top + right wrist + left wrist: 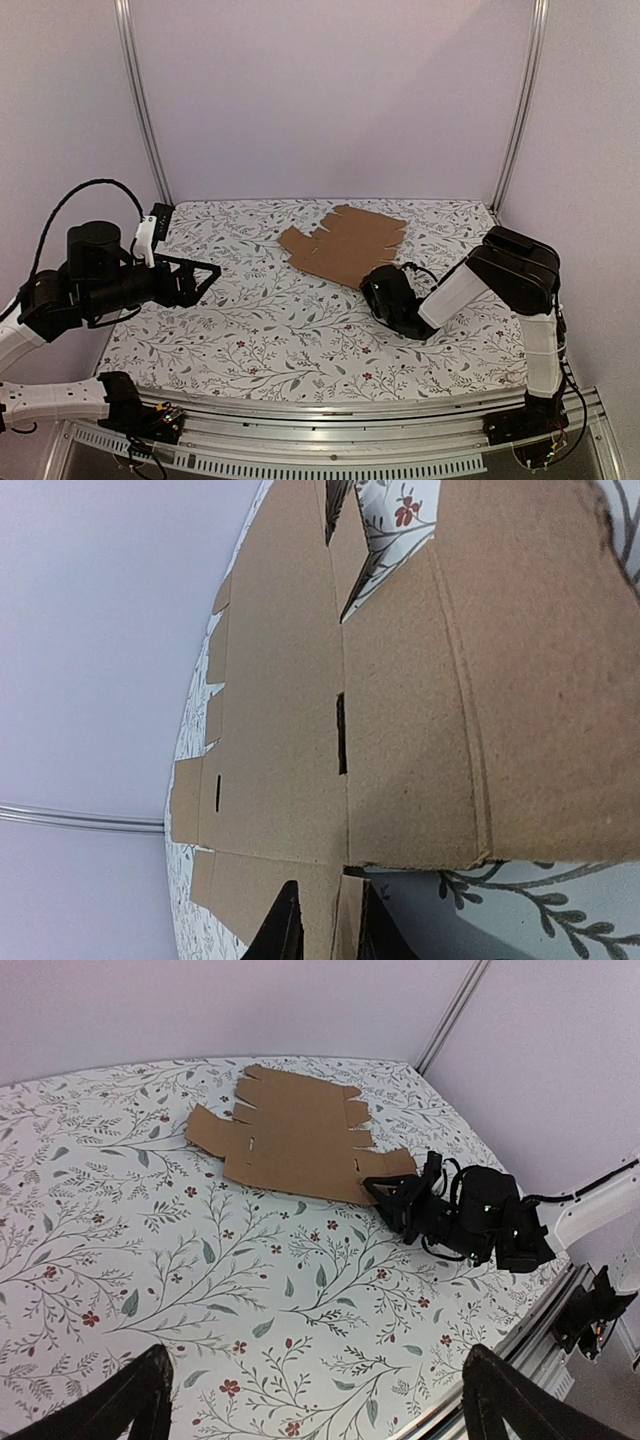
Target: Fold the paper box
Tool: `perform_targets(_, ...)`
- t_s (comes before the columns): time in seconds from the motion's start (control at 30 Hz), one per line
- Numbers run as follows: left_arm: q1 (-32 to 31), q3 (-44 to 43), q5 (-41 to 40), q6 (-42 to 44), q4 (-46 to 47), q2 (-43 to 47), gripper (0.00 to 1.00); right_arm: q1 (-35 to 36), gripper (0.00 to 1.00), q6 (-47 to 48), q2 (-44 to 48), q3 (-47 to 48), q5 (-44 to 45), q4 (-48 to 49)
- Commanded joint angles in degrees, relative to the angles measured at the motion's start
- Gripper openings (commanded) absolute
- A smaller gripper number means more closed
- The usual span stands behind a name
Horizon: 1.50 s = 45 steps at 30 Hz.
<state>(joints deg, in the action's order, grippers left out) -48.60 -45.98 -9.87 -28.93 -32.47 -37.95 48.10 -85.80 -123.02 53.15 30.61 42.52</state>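
The paper box [345,245] is a flat brown die-cut sheet with flaps and slots, lying on the floral table at the back centre. It also shows in the left wrist view [290,1135] and fills the right wrist view [400,730]. My right gripper [378,283] is at the sheet's near right corner. There its two black fingers [285,930] stand close together with a corner flap between them [325,930]. My left gripper [205,275] hovers wide open over the table's left side, well apart from the sheet, with nothing but tablecloth between its fingers [315,1385].
The floral table [300,340] has lilac walls behind and at both sides. Metal posts [145,110] stand at the back corners. An aluminium rail [330,410] runs along the near edge. My right arm [480,1220] lies low across the table's right side.
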Motion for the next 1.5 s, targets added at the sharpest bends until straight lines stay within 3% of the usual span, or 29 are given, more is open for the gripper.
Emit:
perform_targets(0.0, 0.0, -1.1, -0.5, 0.8, -1.5, -0.4, 0.99, -0.7, 0.10, 1.2, -2.8, -0.2, -1.4, -5.1)
perform_targets(0.07, 0.0, -1.1, -0.7, 0.8, -1.7, -0.3, 0.99, -0.9, 0.00, 1.5, -2.8, -0.4, -2.0, -4.5)
perform_targets(0.4, 0.0, -5.4, -1.2, 0.9, -4.6, -1.0, 1.00, -0.8, 0.00, 8.5, 4.0, -5.2, -8.8, 0.2)
perform_targets(0.57, 0.0, -10.6, -2.2, 1.3, -7.5, -3.0, 1.00, -1.1, 0.00, 12.9, 10.8, -11.4, -19.8, 5.2)
perform_targets(0.7, 0.0, -14.8, -2.1, 2.8, -8.9, -5.1, 0.99, -1.6, 0.00, 17.7, 17.9, -14.9, -29.4, 3.4)
perform_targets(0.93, 0.0, -21.6, 1.8, 5.1, -10.3, -9.6, 0.99, -2.0, 0.00, 31.8, 35.5, -12.0, -41.2, -24.1)
perform_targets(1.1, 0.0, -26.8, 5.6, 8.9, -12.1, -14.3, 0.99, -2.1, 0.00, 47.8, 45.3, -0.4, -46.0, -53.8)
perform_targets(1.33, 0.0, -34.8, 13.5, 17.0, -13.8, -22.2, 1.00, -2.0, 0.00, 70.2, 44.6, 21.2, -46.5, -91.1)
perform_targets(1.47, 0.0, -38.9, 18.1, 23.3, -14.5, -26.4, 0.99, -1.5, 0.00, 77.5, 40.5, 32.3, -43.6, -105.2)
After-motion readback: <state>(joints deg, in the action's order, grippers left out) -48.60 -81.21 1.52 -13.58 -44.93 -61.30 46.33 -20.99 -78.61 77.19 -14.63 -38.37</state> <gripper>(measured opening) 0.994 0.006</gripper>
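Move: The near edge of the flat paper box is already between the right hand's fingers, no more than about 1 cm ahead and at their height. The middle of the paper box lies about 12 cm ahead, 3 cm left and 1 cm lower. Its left flap is some 13 cm ahead and 13 cm left of the hand. From the left hand, that middle is roughly 32 cm ahead, 19 cm right and 26 cm below. Right fingers shut on the box's near edge, draw back 15 cm, rising 25, swinging counter-clockwise; left hand rises 11. ##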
